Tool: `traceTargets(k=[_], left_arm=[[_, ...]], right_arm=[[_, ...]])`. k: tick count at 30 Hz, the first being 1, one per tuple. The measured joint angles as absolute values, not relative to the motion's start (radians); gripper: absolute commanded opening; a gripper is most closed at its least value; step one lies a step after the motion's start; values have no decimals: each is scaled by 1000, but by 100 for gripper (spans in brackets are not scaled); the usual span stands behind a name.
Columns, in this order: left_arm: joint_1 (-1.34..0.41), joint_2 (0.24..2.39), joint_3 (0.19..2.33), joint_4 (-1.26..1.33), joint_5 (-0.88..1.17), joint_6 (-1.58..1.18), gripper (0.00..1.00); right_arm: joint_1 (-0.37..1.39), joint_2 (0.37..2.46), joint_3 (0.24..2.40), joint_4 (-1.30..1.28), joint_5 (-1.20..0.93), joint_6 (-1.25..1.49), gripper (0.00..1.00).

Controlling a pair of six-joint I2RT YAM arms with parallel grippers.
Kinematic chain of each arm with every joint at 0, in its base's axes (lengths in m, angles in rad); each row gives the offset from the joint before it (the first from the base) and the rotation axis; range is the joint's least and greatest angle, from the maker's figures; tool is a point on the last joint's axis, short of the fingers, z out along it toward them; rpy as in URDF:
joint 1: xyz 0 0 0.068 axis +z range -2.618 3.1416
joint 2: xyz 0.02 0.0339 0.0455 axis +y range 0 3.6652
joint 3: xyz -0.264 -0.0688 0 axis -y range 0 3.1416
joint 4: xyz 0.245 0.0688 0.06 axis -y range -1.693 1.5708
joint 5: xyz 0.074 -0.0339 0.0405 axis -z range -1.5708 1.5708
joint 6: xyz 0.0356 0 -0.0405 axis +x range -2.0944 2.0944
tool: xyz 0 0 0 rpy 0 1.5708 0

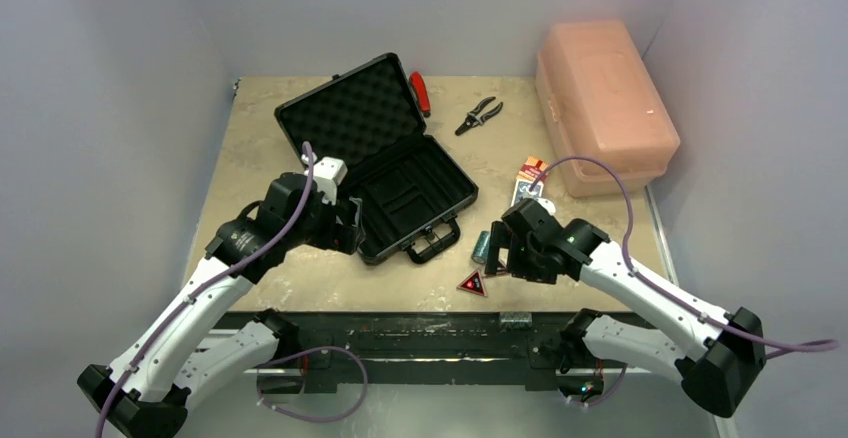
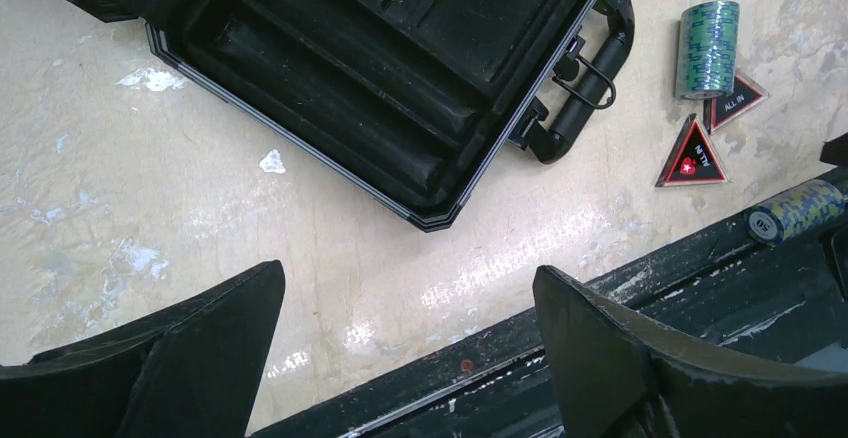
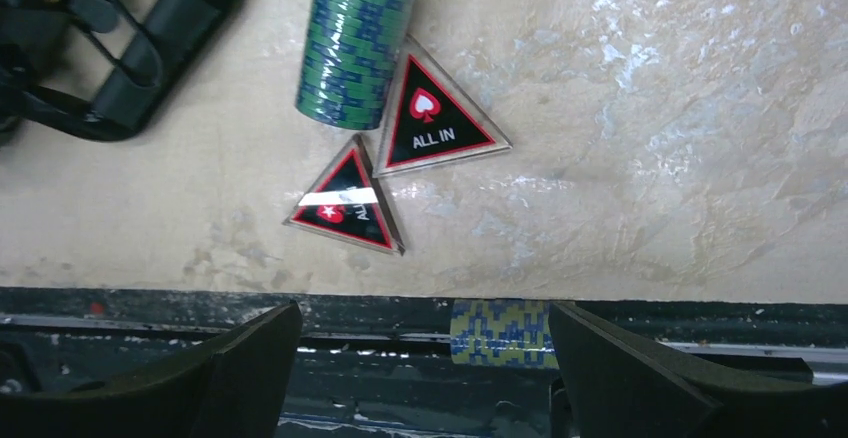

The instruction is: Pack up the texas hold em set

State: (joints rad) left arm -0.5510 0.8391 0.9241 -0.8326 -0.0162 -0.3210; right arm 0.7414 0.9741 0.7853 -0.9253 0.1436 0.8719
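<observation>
The black foam-lined briefcase (image 1: 415,193) (image 2: 400,48) lies open mid-table with its compartments bare, handle (image 3: 150,58) toward me. Right of the handle lies a teal chip roll (image 1: 481,248) (image 2: 707,48) (image 3: 355,43), and beside it two red-black triangles (image 3: 435,113) (image 3: 347,203) (image 2: 693,153). A yellow-blue chip roll (image 3: 503,332) (image 2: 800,210) rests on the black rail below the table's near edge. Card decks (image 1: 529,178) sit further right. My left gripper (image 1: 347,230) (image 2: 405,273) hovers open over bare table at the case's near-left corner. My right gripper (image 1: 497,250) (image 3: 422,310) hangs open over the near edge, and nothing is held.
A large pink plastic box (image 1: 600,103) fills the back right. Pliers (image 1: 480,115) and a red-handled tool (image 1: 420,91) lie behind the case. The black rail (image 1: 430,323) runs along the near edge. Grey walls close in on three sides.
</observation>
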Motion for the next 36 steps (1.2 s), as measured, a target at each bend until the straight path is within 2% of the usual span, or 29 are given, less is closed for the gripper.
traceTargets(k=[18,36], left_arm=[[-551,838,925,-833,-32,-319,96],[-551,827,926,-838,-45,-319,96]], right_arm=[[746,976,780,-942,139,847,99],[776,1116,694,-955,110,852,99]])
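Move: The blue-and-yellow chip stack lies crosswise on the dark rail at the table's near edge, about 5 cm back from the right hand, 2 cm to its right and 10 cm below. The nearer-edge all-in triangle lies some 3 cm ahead and 7 left of that hand, the second triangle 6 ahead and 2 left, the green chip stack 10 ahead and 6 left. From the left hand, the blue-and-yellow stack is roughly 11 cm back, 37 right and 19 below. The blue-and-yellow chip stack on the rail is what the right hand closes in on: after hovering almost in place, it sinks about 5 cm while drawing back some 3.5 cm and easing slightly right. The wrist tips the wide-open fingers some 15 degrees nearer to straight down, without reaching the stack. ##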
